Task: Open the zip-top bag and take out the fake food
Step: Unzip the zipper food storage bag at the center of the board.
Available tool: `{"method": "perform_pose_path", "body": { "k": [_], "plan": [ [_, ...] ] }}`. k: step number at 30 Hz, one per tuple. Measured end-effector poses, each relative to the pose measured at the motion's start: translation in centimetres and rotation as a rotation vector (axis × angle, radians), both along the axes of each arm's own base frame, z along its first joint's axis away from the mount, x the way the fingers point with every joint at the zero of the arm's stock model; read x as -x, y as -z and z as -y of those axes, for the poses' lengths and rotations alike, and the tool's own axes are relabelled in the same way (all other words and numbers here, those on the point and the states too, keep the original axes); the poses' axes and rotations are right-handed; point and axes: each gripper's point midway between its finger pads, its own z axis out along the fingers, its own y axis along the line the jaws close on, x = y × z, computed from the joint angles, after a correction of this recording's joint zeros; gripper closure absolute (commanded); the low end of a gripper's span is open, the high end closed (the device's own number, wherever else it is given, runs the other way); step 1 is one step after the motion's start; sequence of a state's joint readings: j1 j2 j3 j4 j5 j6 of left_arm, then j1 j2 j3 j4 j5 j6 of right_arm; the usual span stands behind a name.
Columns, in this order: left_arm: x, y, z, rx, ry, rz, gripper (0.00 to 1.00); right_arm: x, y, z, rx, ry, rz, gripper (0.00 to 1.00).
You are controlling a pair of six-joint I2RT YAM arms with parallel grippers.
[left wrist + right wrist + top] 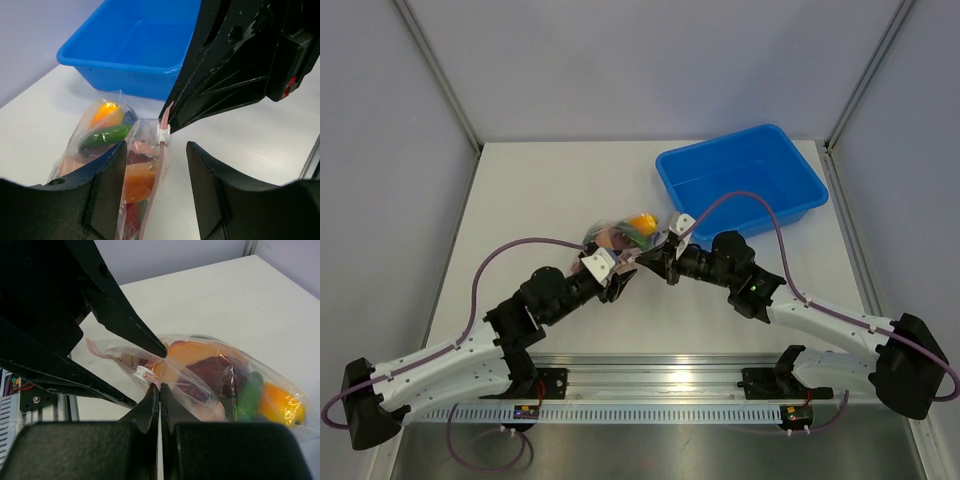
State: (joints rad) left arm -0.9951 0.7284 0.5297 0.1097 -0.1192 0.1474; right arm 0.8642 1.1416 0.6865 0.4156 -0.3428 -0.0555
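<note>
The clear zip-top bag (pixel 620 235) lies mid-table, and the fake food shows through it: a yellow-orange fruit (pixel 106 113), a green cucumber (pixel 107 135), an orange wedge (pixel 136 181). Its pinkish zip strip (pixel 161 150) carries a white slider (pixel 163 134). My right gripper (pixel 160 388) is shut on the bag's zip edge just beside the slider (pixel 142 374); it also shows in the top view (pixel 655 262). My left gripper (pixel 156 150) is open, with its fingers on either side of the zip edge and the left finger against the bag; it shows in the top view (pixel 618 280).
An empty blue rectangular bin (pixel 740 180) stands at the back right of the white table (pixel 540 190), just beyond the bag. Grey walls close in the back and both sides. The arms' rail runs along the near edge.
</note>
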Motion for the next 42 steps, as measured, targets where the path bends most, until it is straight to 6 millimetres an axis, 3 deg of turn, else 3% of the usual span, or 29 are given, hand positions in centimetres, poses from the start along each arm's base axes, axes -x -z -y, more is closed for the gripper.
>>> {"method": "perform_pose_path", "body": {
  "k": [6, 19, 34, 42],
  "plan": [
    [0.2, -1.0, -0.1, 0.032, 0.011, 0.034, 0.53, 0.5, 0.0, 0.0, 0.005, -0.021, -0.001, 1.00],
    [0.7, -1.3, 0.1, 0.046, 0.043, 0.053, 0.55, 1.0, 0.6, 0.0, 0.025, -0.051, -0.020, 1.00],
    [1.1, -0.7, 0.8, 0.021, 0.086, 0.050, 0.90, 1.2, 0.6, -0.1, 0.022, -0.054, -0.034, 1.00],
    [1.0, -0.7, 0.9, 0.021, 0.088, 0.055, 0.95, 0.9, 0.0, 0.5, -0.008, -0.011, -0.050, 1.00]
  ]
}}
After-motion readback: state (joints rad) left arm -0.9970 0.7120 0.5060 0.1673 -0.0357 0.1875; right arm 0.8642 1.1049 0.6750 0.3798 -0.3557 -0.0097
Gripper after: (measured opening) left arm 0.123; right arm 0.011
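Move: The slider sits practically in my open left hand, roughly 1 cm above its finger point. From my right hand, which already pinches the zip edge, the slider is about 2 cm to the left and 1 cm back, at the same height. From my left hand, the yellow pepper is some 19 cm ahead, 3 cm right and 14 cm down; the bagged food's middle is 16 cm ahead, 4 cm left and 15 cm down. The blue bin lies about 30 cm ahead and 29 cm right. I close my left fingers from about half open to nearly shut, pinching the white slider from both sides. To line up, my left hand first rises about 1.5 cm, then settles partway down while easing about 1 cm back and 1 cm right. My right hand keeps its pinch on the zip edge beside it and draws back about 1 cm. ##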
